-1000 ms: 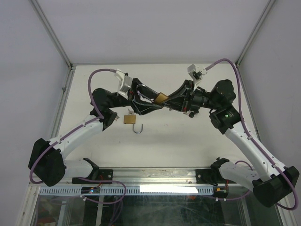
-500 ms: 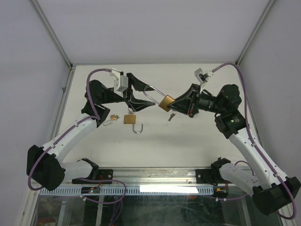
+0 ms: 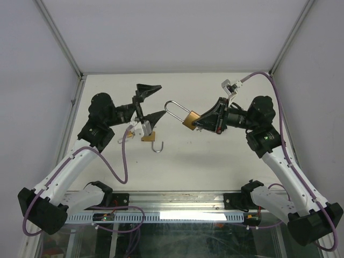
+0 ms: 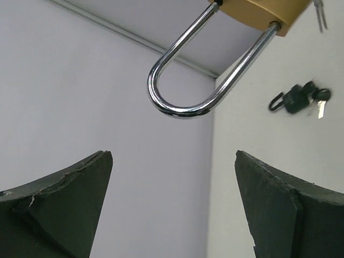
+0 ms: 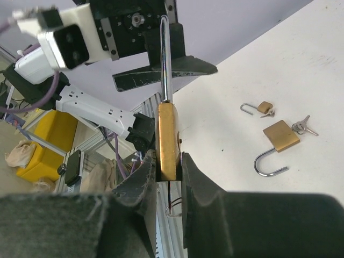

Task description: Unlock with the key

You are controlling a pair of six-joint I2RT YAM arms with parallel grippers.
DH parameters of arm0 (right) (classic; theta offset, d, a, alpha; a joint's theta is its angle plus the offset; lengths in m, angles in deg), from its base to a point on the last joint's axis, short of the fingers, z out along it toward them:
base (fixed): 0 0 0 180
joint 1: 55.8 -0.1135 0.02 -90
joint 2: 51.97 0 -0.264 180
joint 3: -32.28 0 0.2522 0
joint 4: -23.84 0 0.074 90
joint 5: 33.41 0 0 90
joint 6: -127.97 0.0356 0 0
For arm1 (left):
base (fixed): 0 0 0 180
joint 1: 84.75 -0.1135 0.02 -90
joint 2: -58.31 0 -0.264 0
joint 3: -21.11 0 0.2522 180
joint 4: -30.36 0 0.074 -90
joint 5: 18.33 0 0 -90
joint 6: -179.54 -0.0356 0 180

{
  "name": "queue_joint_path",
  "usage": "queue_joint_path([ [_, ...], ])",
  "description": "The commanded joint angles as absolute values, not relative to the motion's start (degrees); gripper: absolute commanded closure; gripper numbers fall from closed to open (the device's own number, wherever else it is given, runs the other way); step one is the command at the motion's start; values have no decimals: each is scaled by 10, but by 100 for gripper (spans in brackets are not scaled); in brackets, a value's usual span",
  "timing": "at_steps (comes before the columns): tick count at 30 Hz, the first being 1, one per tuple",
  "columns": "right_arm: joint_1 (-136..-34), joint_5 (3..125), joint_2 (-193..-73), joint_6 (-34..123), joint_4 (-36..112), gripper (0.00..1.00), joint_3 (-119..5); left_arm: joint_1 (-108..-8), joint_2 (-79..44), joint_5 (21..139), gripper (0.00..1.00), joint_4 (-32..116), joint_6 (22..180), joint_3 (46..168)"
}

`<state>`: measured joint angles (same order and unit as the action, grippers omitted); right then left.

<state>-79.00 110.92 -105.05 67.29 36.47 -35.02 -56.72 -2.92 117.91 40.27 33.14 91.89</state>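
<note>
My right gripper (image 3: 200, 121) (image 5: 167, 158) is shut on the brass body of a long-shackled padlock (image 3: 188, 119) (image 5: 167, 137) and holds it in the air. Its steel shackle (image 3: 173, 109) (image 4: 180, 110) points left toward my left gripper (image 3: 156, 102) (image 4: 172, 156). That gripper stands wide open and empty, a short gap away from the shackle's loop. A key ring (image 5: 172, 207) hangs beneath the held padlock, between my right fingers. The key's blade is mostly hidden.
A second brass padlock (image 3: 148, 136) (image 5: 280, 137) lies on the white table with its shackle open and keys (image 5: 302, 127) beside it. A small padlock (image 5: 262, 107) (image 4: 297, 99) with its own key lies near it. Walls enclose the table on three sides.
My left gripper has opened wide, let go of the shackle and drawn back to the left. My right gripper has kept the padlock, shifting it slightly right.
</note>
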Motion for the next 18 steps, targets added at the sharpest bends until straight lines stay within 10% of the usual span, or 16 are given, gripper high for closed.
queue_joint_path([
  [1, -787, 1124, -1047, 682, 322, 100, -379, -565, 38, 1209, 1, 421, -5, 894],
  [12, -787, 1137, -1093, 707, 292, 100, -394, -522, 16, 1175, 3, 421, -354, 858],
  [18, -791, 1140, -1106, 713, 280, 100, -392, -502, -17, 1129, 36, 432, -342, 882],
])
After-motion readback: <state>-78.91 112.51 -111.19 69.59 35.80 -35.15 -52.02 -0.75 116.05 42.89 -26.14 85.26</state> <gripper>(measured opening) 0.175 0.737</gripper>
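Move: Some 6 cm to the right of the open left hand and about 4 cm back, roughly level with it, is the middle of the shackle of the padlock still held in the right hand; the padlock body lies 12 cm right, 8 cm back and slightly lower, and the key hangs about 14 cm right, 8 cm back and 5 cm below. From the right hand, the left fingers are about 15 cm left and 9 cm ahead, the shackle some 9 cm left and 5 cm ahead. Rolling about 50 degrees on its pointing axis, forward side rising, the left hand swings back about 4 cm and slightly up, then forward again and down, slipping rightward to bring its fingers around the shackle's looped end and starting to close them. The right hand keeps its grip on the padlock body, lowering it about 2.5 cm and easing it forward and left towards the left fingers, with a slight tilt. ##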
